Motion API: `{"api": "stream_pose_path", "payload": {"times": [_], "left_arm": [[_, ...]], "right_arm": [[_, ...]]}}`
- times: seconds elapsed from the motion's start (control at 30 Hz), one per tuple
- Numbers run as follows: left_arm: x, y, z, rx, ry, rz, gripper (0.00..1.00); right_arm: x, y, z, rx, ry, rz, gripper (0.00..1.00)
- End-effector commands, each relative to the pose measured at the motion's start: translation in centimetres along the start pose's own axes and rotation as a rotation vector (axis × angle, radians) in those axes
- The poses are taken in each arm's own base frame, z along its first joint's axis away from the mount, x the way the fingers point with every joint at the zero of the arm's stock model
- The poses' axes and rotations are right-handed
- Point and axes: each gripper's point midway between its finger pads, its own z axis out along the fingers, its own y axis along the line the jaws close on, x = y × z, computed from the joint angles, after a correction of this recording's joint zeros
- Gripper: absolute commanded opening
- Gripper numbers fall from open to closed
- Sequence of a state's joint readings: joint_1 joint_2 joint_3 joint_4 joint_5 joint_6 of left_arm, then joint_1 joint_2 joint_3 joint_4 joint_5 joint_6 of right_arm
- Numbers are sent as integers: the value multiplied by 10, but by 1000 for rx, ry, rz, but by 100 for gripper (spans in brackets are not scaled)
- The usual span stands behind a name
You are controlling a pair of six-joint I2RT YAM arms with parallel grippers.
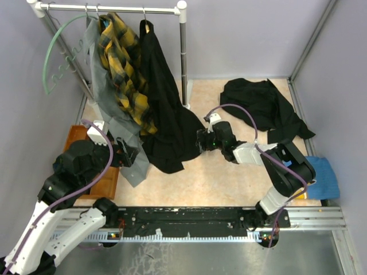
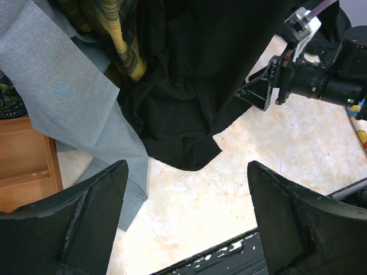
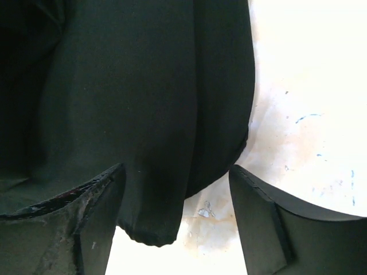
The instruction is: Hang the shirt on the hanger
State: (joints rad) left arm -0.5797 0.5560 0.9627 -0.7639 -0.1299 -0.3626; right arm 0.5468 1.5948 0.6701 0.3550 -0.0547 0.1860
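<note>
The black shirt [image 1: 163,114] hangs from the rack on the hanger [image 1: 147,24], of which only a yellowish top and the hook show; its hem drapes onto the table. My right gripper [image 1: 199,141] is at the shirt's right lower edge. Its jaws stand open around a hanging fold of the shirt [image 3: 155,143], which lies close to the left finger [image 3: 100,200]. My left gripper [image 1: 129,154] is open and holds nothing, raised beside the grey shirt's hem. In the left wrist view the left gripper [image 2: 187,172] faces the shirt's bottom corner [image 2: 183,143].
A yellow-and-black plaid shirt [image 1: 123,63] and a grey shirt [image 1: 106,109] hang left of the black one. A pale green hanger [image 1: 57,51] hangs at the rail's [image 1: 114,8] left end. Another black garment [image 1: 264,106] lies back right. Wooden tray [image 1: 77,143] left, blue cloth [image 1: 324,177] right.
</note>
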Motion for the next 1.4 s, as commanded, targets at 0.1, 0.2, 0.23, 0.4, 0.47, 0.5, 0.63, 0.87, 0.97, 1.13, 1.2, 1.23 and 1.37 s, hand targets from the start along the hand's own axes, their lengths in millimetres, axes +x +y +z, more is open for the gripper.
{"api": "stream_pose_path", "payload": {"times": [0.1, 0.2, 0.23, 0.4, 0.47, 0.5, 0.63, 0.87, 0.97, 1.13, 1.2, 1.23, 1.37], "left_arm": [[-7, 0, -5, -2, -31, -16, 90], [-6, 1, -4, -2, -29, -16, 90], [-5, 1, -4, -3, -27, -17, 90], [-2, 2, -3, -5, -22, -15, 90], [-2, 2, -4, -7, -25, -19, 90], [-3, 3, -4, -8, -30, -20, 90], [-3, 3, -5, -11, -30, -23, 90], [-3, 4, -6, -12, -29, -24, 90], [-3, 3, -6, -11, -32, -26, 90], [-8, 4, -10, -14, -49, -29, 90], [-3, 7, -13, -28, -29, -26, 90], [-3, 8, -13, -31, -31, -27, 90], [-2, 9, -14, -37, -30, -28, 90]], "right_arm": [[-27, 22, 13, -93, -39, 93, 60], [-10, 32, 20, -116, 21, 144, 45], [-8, 38, 22, -126, 19, 139, 38], [-3, 84, 30, -217, 33, 94, 9], [-6, 103, 30, -255, 31, 82, 1], [-8, 112, 29, -273, 25, 80, 0], [-22, 157, 20, -385, -13, 70, 0], [-70, 230, 19, -576, -67, 46, 0], [-83, 251, 30, -638, -56, 56, 0], [-105, 280, 45, -737, -54, 68, 0], [-113, 291, 47, -782, -61, 73, 0], [-120, 298, 47, -810, -71, 72, 0], [-131, 324, 38, -937, -92, 54, 0]]}}
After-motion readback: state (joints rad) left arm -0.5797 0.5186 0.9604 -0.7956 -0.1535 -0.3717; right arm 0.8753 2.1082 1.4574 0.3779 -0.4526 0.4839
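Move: The right hand, low over the table, has the black shirt's lower right edge almost between its open fingers, about 2 cm ahead, 2 cm to the left and 3 cm below. The rack's right post foot is roughly 13 cm ahead and 5 cm left; the plaid shirt's lower tip hangs some 19 cm left and 4 cm ahead. From the left hand, that edge lies about 15 cm ahead, 22 cm right and 26 cm below. Leftward, after first sinking a couple of centimetres while shutting its fingers on the black shirt's lower right edge, the right hand sweeps nearly 30 cm, drawing the cloth across in front of the plaid shirt. It bows slightly back towards the base, climbs to end some 10 cm above its start, turns counter-clockwise about 30 degrees and lifts its left side, fingers staying shut. ##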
